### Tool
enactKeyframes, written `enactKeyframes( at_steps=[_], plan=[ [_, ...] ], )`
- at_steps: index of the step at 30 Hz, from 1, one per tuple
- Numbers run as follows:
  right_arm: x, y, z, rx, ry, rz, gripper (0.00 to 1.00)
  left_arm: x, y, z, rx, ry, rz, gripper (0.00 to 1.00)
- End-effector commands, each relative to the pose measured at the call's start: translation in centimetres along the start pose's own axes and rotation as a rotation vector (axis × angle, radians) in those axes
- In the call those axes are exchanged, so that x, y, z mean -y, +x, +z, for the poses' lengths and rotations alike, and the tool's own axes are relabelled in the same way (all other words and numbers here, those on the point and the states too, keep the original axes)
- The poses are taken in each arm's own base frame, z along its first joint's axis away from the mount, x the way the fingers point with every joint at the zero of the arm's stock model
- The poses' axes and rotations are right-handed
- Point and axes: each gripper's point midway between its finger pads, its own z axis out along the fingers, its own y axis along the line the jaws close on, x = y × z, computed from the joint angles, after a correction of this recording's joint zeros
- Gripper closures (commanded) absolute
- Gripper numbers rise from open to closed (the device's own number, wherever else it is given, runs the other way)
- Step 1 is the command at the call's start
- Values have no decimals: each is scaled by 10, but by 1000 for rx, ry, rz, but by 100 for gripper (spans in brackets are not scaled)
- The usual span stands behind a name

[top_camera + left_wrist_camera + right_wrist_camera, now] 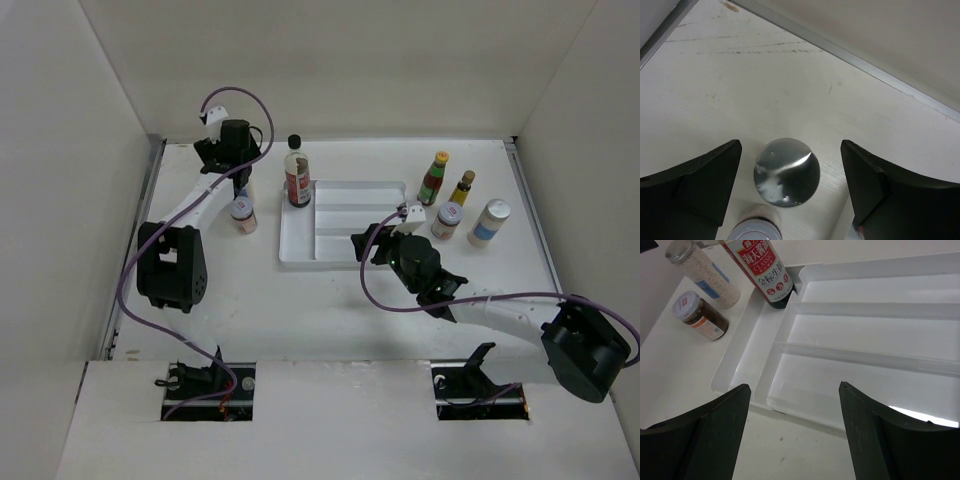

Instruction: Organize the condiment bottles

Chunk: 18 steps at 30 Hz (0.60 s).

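My left gripper (790,145) is open at the back left, its fingers on either side of a silver-capped shaker (787,172) without touching it. A white-lidded jar (757,230) stands just beside it (243,213). The black-capped red-labelled bottle (297,172) stands at the white tray's (300,250) back left corner. My right gripper (362,243) is open and empty at the tray's front right edge (790,407). Right of the tray stand a green bottle (433,178), an amber bottle (461,188), a small jar (447,220) and a white-lidded shaker (490,222).
The tray's compartments (865,335) hold nothing but the red-labelled bottle. White walls close the table on three sides, with a metal strip (850,57) along the back edge near the left gripper. The left arm's purple cable (130,280) loops along the left side.
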Motion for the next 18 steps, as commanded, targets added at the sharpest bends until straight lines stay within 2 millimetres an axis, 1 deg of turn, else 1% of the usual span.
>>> enactKeyframes(
  at_steps=[1, 5, 8, 9, 11, 13, 14, 16, 18],
  plan=[
    [-15, -25, 1, 76, -48, 40, 21, 6, -4, 6, -12, 10, 20, 21],
    [-15, -25, 0, 76, -48, 42, 21, 2, 6, 8, -36, 4, 24, 21],
    [-15, -24, 1, 76, -48, 42, 20, -1, 7, 8, -39, -5, 26, 22],
    [-15, -24, 1, 74, -48, 41, 20, -2, 7, 9, -40, -7, 26, 24],
    [-15, -23, 3, 68, -44, 35, 20, -2, 7, 9, -40, -7, 26, 36],
    [-15, -24, 2, 71, -45, 36, 20, -1, 7, 10, -39, -6, 25, 53],
    [-15, -24, 1, 74, -47, 40, 20, -1, 4, 9, -32, -5, 21, 60],
    [-15, -25, 0, 77, -49, 44, 21, 1, -8, 2, -12, 6, 7, 68],
    [-14, -27, -2, 85, -52, 49, 21, 4, -29, -13, 32, 28, -19, 72]
  ],
)
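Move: The metal-lidded shaker stands right under my open left hand, straight below with no sideways offset, its middle about 7 cm down. A short jar stands some 8 cm back from my hand and about 1 cm to the right; the tall soy sauce bottle is in the tray about 12 cm right, roughly 1 cm back. From my right hand the shaker lies some 18 cm ahead and 25 cm to the left. I lower my left hand about 3 cm around the top of the shaker, fingers still open and tipping some 5 degrees further down. Once down, I hold that height and close the fingers by roughly a quarter of their range, until the pads pinch the shaker's two sides just at the lid. ##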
